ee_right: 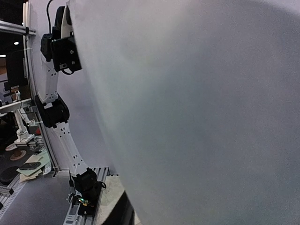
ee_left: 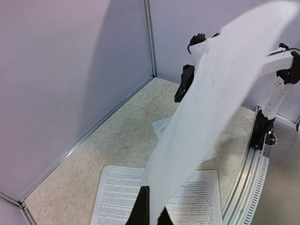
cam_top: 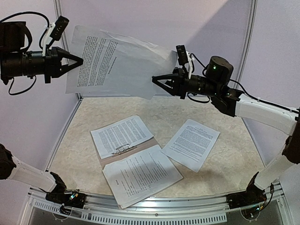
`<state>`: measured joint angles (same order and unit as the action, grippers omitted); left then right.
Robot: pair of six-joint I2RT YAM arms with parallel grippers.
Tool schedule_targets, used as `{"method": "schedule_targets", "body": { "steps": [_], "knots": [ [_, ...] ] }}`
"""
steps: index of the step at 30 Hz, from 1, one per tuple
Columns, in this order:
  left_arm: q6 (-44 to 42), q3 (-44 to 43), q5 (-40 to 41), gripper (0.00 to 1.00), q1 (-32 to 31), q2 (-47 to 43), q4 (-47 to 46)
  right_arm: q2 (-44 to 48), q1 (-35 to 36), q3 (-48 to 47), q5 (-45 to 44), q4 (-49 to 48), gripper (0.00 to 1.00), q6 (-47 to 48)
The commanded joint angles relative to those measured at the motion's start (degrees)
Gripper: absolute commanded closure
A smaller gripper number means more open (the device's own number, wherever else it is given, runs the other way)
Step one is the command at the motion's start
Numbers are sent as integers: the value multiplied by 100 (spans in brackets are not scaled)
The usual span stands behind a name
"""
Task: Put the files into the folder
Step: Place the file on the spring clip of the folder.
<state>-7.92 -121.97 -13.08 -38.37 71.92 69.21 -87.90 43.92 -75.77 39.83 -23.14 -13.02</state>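
A white printed file (cam_top: 117, 61) hangs high above the table, stretched between both arms. My left gripper (cam_top: 80, 60) is shut on its left edge, the sheet rising from between its fingers (ee_left: 140, 211). My right gripper (cam_top: 154, 79) is closing on its lower right edge, and the sheet (ee_right: 197, 112) fills the right wrist view beside one dark finger (ee_right: 119, 211). On the table the tan folder (cam_top: 143, 145) lies flat with its silver clip (cam_top: 123, 149). One file (cam_top: 121, 135) covers its upper part, another (cam_top: 141, 174) its lower part. A third file (cam_top: 191, 143) lies to the right.
White panel walls (cam_top: 28, 122) enclose the table on the left, back and right. An aluminium rail (cam_top: 154, 206) with both arm bases runs along the near edge. The right arm's white link (cam_top: 262, 112) reaches across the right side.
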Motion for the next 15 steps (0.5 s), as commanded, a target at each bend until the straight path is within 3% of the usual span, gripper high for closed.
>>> {"method": "schedule_targets", "body": {
  "steps": [1, 5, 11, 15],
  "knots": [
    [294, -111, -310, 100, 155, 112, -164, -226, -159, -240, 295, -422, 82, -478],
    [498, -123, -501, 100, 335, 210, -227, -386, -203, -491, 338, -159, 99, -505],
    [763, 300, -469, 100, 708, 383, -417, -655, -375, -1126, 168, 838, 100, -708],
    [921, 785, -544, 100, 968, 514, -742, -1036, -457, -1873, 160, 2503, 100, -479]
  ]
}}
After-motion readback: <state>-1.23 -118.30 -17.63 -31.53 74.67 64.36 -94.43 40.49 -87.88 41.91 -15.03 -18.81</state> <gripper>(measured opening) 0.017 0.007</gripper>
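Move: The left gripper holds the file's left end. The spring clip lies about 9 cm ahead of it, 4 cm right and 52 cm below; the paper stack is 17 cm nearer than the clip and 12 cm right of it. The file's middle is some 13 cm left of the right hand, 3 cm back and 6 cm up; the loose sheet lies 6 cm ahead, 18 cm right, 44 cm below. Shut the partly open right gripper fully on the free right-hand part of the hanging file, and carry that hand about 4 cm forward and slightly up. Keep the left pinch on the file's left end and bring it forward too, about 4 cm and mostly late, dipping a little at the end towards the spring clip. ##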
